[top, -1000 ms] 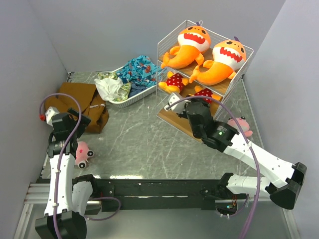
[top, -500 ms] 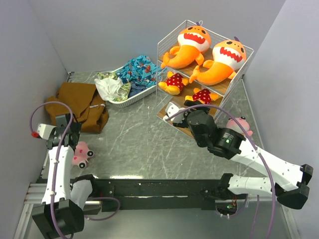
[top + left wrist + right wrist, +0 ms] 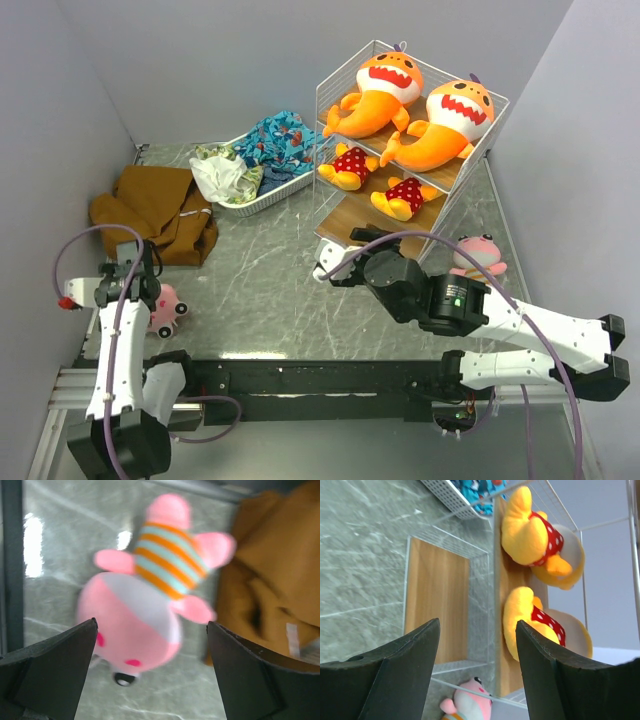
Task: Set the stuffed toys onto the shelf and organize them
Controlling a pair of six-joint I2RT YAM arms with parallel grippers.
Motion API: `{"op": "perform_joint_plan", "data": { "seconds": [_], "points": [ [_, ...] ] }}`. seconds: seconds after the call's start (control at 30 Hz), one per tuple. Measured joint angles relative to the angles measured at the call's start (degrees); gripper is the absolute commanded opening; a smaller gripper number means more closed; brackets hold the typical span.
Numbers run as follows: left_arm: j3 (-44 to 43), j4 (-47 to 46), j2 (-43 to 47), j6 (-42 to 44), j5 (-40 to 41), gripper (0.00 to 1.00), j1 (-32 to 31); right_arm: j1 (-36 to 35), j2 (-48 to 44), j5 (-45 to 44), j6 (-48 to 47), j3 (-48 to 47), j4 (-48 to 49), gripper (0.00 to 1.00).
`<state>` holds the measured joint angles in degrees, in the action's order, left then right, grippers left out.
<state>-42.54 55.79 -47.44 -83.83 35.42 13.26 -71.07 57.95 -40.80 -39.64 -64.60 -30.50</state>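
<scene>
The shelf point(image 3: 345, 215) stands at the back right. Two orange sharks point(image 3: 385, 90) point(image 3: 450, 120) lie on its top tier, and two red-dress dolls point(image 3: 348, 165) point(image 3: 402, 195) on the middle tier. One pink striped plush point(image 3: 478, 252) sits on the table beside the shelf's right side. Another pink plush point(image 3: 165, 308) lies at the near left. My left gripper point(image 3: 151, 624) hangs open over this plush point(image 3: 150, 595), fingers apart on either side of its head, not touching. My right gripper point(image 3: 335, 268) is open and empty in front of the shelf's bare bottom plank point(image 3: 437, 600).
A low white basket point(image 3: 262, 195) of patterned clothes stands left of the shelf. A brown cloth point(image 3: 160, 210) lies at the far left, close to the left plush point(image 3: 270, 580). Walls close in on the left, back and right.
My right gripper opened and drew back from the middle tier toward the near left, leaving the second doll there. My left arm swung down over the left pink plush.
</scene>
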Motion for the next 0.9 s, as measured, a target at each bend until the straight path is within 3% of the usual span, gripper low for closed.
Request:
{"op": "perform_joint_plan", "data": {
  "seconds": [0.07,0.13,0.17,0.2,0.3,0.33,0.57,0.73,0.9],
  "points": [
    [2.75,-0.2,-1.55,-1.27,-0.04,1.0,0.0,-1.77,0.11,-0.02,0.61,0.0,0.02,0.69],
    [5.14,-0.83,-3.67,-1.97,-0.59,0.88,0.0,-3.28,0.33,-0.04,1.14,0.0,0.07,0.69],
    [6.29,-1.33,-4.79,-2.34,-0.98,0.76,0.0,-3.76,0.42,-0.04,1.27,0.0,0.07,0.69],
    [7.45,-1.9,-5.79,-2.6,-1.49,0.48,0.0,-4.39,0.52,-0.07,1.38,0.0,0.07,0.69],
    [8.33,-3.13,-6.71,-3.48,-2.36,0.09,0.02,-5.88,0.74,-0.11,1.73,0.0,0.07,0.69],
    [8.33,-3.32,-6.1,-3.3,-2.47,0.03,0.02,-6.19,0.76,-0.11,1.88,0.0,0.09,0.69],
    [4.44,-0.59,6.67,0.94,-2.56,0.01,0.0,-8.52,0.76,0.33,3.54,0.0,0.98,0.69],
    [-0.48,-3.89,13.57,10.62,-4.44,0.01,0.02,-9.05,0.76,1.57,4.31,-0.37,2.01,0.69],
    [0.57,-13.18,14.56,26.29,-19.06,0.01,0.07,-9.05,0.33,6.49,5.09,-1.44,4.37,0.7]
  ]
}}
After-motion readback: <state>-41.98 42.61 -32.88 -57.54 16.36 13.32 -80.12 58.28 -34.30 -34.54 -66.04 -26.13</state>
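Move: The pink toy lies almost under the left hand, its middle roughly 8 cm below and 3 cm to the left, level fore and aft; its head is the part nearest beneath the fingers. From that hand, the brown cloth is about 20 cm ahead and 10 cm lower, and the laundry basket some 32 cm ahead, 28 cm right and 8 cm down. From the right hand, the pink toy is about 50 cm left, 3 cm back and 27 cm lower. The pink toy's head is pinched as the left hand sinks about 7 cm onto it and shuts its open fingers, then rises some 13 cm with it, ending with a swing forward and right and a clockwise turn of about 30 degrees. The right hand, empty and open, draws back and left from the shelf, turning slightly counter-clockwise. ##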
